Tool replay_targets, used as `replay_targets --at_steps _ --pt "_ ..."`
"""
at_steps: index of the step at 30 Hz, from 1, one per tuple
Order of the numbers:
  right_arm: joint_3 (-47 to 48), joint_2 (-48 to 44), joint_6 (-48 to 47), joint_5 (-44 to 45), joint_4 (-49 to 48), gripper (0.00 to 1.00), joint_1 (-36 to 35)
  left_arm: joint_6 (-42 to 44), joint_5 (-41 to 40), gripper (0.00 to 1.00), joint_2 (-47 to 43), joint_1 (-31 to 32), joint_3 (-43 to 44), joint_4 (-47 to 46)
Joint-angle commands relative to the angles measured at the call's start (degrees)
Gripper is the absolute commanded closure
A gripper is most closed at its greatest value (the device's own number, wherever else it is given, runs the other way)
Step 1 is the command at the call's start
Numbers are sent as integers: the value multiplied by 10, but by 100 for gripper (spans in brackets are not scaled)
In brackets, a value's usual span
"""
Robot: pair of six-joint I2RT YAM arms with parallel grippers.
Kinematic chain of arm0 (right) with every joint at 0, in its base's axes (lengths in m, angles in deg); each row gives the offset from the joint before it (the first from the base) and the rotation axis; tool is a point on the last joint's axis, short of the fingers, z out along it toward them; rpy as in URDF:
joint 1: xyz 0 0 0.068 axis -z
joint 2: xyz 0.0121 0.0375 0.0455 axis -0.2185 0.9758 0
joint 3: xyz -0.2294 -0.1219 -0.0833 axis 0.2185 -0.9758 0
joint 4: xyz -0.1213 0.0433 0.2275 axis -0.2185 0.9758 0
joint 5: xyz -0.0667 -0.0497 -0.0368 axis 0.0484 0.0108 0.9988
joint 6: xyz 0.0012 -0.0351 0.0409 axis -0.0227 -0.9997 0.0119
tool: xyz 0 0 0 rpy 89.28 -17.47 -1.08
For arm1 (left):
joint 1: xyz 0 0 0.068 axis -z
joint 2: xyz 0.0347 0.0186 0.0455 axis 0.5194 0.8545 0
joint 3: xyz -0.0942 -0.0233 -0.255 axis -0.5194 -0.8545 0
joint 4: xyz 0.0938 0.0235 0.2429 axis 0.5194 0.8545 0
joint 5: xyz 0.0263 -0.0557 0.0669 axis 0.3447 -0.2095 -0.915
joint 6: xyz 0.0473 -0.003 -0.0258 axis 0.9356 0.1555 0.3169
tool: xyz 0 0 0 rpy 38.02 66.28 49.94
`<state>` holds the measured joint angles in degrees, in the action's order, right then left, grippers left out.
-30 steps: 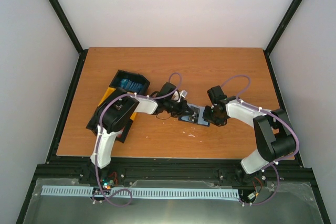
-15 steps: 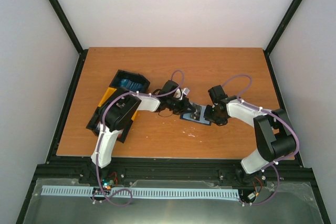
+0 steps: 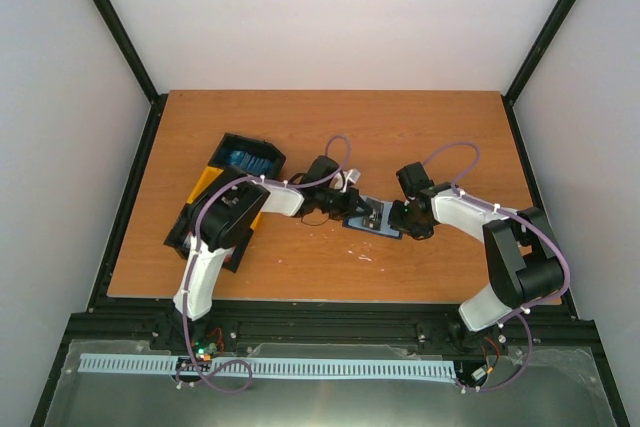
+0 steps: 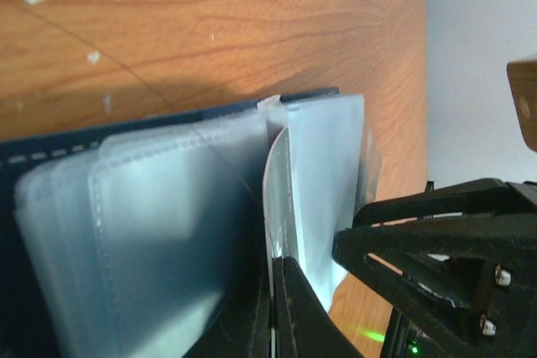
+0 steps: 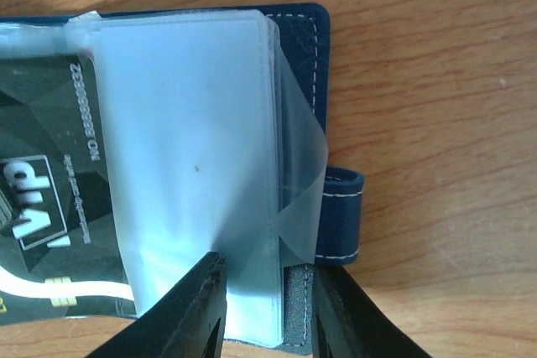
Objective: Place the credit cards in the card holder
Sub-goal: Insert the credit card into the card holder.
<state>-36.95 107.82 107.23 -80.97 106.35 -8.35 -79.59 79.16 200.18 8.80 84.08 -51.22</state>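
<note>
The card holder (image 3: 372,219) lies open on the table between both grippers, its clear sleeves (image 4: 151,232) fanned out. My left gripper (image 4: 275,270) is shut on a pale credit card (image 4: 277,199), held on edge, its far end standing among the sleeves. In the top view the left gripper (image 3: 352,209) sits at the holder's left side. My right gripper (image 5: 267,299) straddles the holder's right edge (image 5: 295,31), one finger on the sleeve stack and one against the cover, holding it down. A dark credit card (image 5: 50,190) marked VIP sits in a sleeve.
A black-and-yellow tray (image 3: 190,232) stands at the left, partly under the left arm, with blue cards (image 3: 245,159) in its far compartment. The holder's navy strap tab (image 5: 340,215) sticks out beside the right finger. The right gripper's black body (image 4: 445,241) is close to the left fingers.
The left gripper has edged slightly towards the card holder with the card in it. The right arm has stayed still.
</note>
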Motion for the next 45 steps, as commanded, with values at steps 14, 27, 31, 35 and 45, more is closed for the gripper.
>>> replay_targets --at_steps 14,27,31,35,45 --pt "-6 15 -2 -18 -4 72 -3 -11 -3 99 39 13 40 40" --pt "-2 15 -5 -17 -1 72 -3 26 -38 99 39 9 42 67" --pt "-4 15 -5 -20 -3 72 -3 12 -15 99 46 15 36 50" --pt "-4 13 -3 -21 -5 72 -3 8 -12 92 47 20 36 64" --pt "-4 11 4 -22 -9 72 -3 46 -110 59 18 20 118 305"
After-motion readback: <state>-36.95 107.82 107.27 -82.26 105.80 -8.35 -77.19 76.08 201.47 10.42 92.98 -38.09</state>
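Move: The black card in the left fingers is bound for the card holder's clear sleeve, whose middle lies about 5 cm to that hand's right, level with it ahead and some 2 cm lower. The card's middle is roughly 2 cm right of the hand, 1 cm ahead and 1 cm lower; the navy strap is some 10 cm right, straight across and 2 cm down. From the right hand, the sleeve's middle is about 3 cm ahead, 3 cm left and 2 cm below. The black card, still pinched in the left fingers, is worked long edge first into the sleeve: the left hand draws back a good centimetre, then comes forward about 2 cm while pushing about 1.5 cm to the right, towards the right hand. It stops there and the fingers open to about a third, while the right hand stays at the holder's right edge, fingertips astride the sleeve's edge, steadying it. ##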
